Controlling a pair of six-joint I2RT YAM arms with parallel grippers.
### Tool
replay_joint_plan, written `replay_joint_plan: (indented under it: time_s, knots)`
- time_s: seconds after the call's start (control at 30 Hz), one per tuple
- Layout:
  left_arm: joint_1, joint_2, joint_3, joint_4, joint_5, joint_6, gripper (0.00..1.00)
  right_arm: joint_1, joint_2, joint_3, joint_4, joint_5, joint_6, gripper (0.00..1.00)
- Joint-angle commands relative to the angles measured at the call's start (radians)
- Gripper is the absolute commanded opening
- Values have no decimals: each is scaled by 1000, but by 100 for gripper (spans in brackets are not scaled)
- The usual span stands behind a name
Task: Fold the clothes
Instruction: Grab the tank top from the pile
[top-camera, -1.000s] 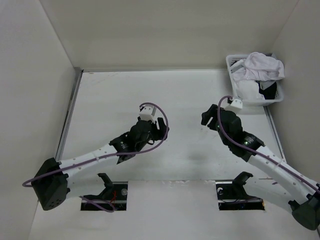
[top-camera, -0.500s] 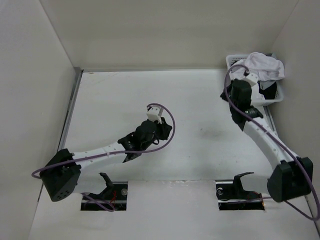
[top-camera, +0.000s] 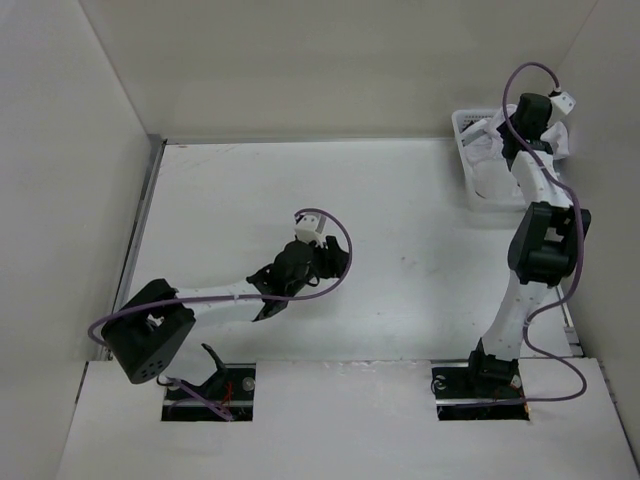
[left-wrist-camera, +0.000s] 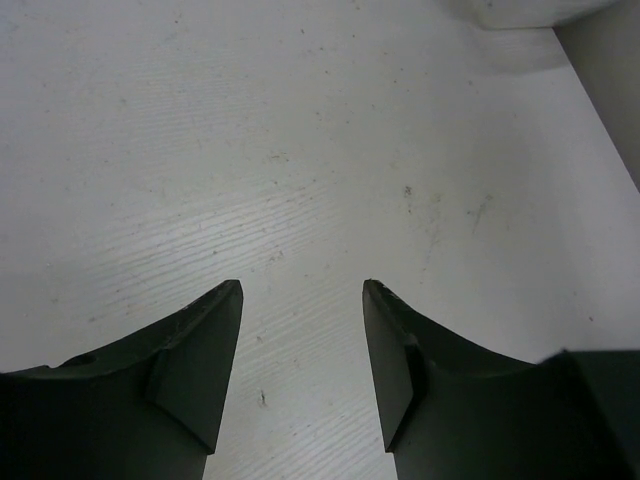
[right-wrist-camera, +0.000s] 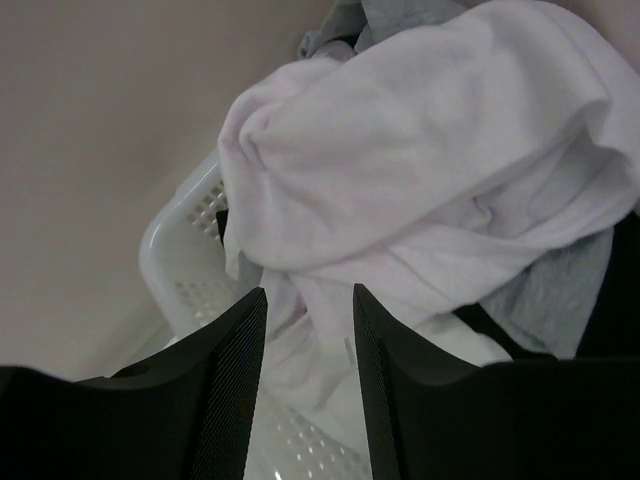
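Note:
The clothes (right-wrist-camera: 420, 170), a big plain white garment, lie heaped on top of the white lattice basket (right-wrist-camera: 185, 250). In the right wrist view my right gripper (right-wrist-camera: 308, 295) hovers just above the heap, open, with nothing between its fingers. From above, the right arm stretches to the far right corner and the right gripper (top-camera: 528, 125) covers most of the clothes (top-camera: 495, 133). My left gripper (left-wrist-camera: 302, 290) is open over bare white table, empty. In the top view the left gripper (top-camera: 320, 255) sits near the table's middle.
A grey garment (right-wrist-camera: 560, 290) and some black fabric (right-wrist-camera: 610, 300) lie under the white one in the basket (top-camera: 470, 160). Beige walls close in the table at the back and both sides; the basket sits against the right wall.
The right arm swung from the mid-right of the table up and out over the basket. The left arm stretched slightly farther right.

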Motion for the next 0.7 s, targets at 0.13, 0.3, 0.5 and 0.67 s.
replay_joint_plan:
  time_s: [0.13, 0.3, 0.5, 0.67]
  knots:
    - [12, 27, -4, 105, 41, -18, 51, -53, 121, 174, -64, -11, 68, 44]
    - [25, 45, 0, 105, 54, -27, 51, -79, 129, 166, -53, 2, 109, 44]
    - [39, 50, 0, 112, 60, -30, 51, -116, 164, 204, -45, -30, 149, 44]
    - [40, 57, -3, 112, 60, -33, 51, -139, 184, 230, -61, -50, 186, 44]
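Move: The white garment on top of the pile, apparently the tank top, lies about 11 cm below the right hand, roughly 3 cm ahead and 4 cm to its right. The basket's middle is some 5 cm back and 5 cm left of that hand, 15 cm down; a grey garment sticks out about 9 cm ahead and 4 cm right, 10 cm below. From the left hand the white garment is about 33 cm ahead and 48 cm right, near its height. The right hand first eases about 3.5 cm down towards the pile with a slight push forward, then sweeps nearly level to the right above the white garment, some 7 cm in all, towards the right-hand wall. On the way its wrist turns about 10 degrees clockwise and rolls a little, left side rising, while the fingers stay about half open and empty, with no touch on the cloth to be seen. ##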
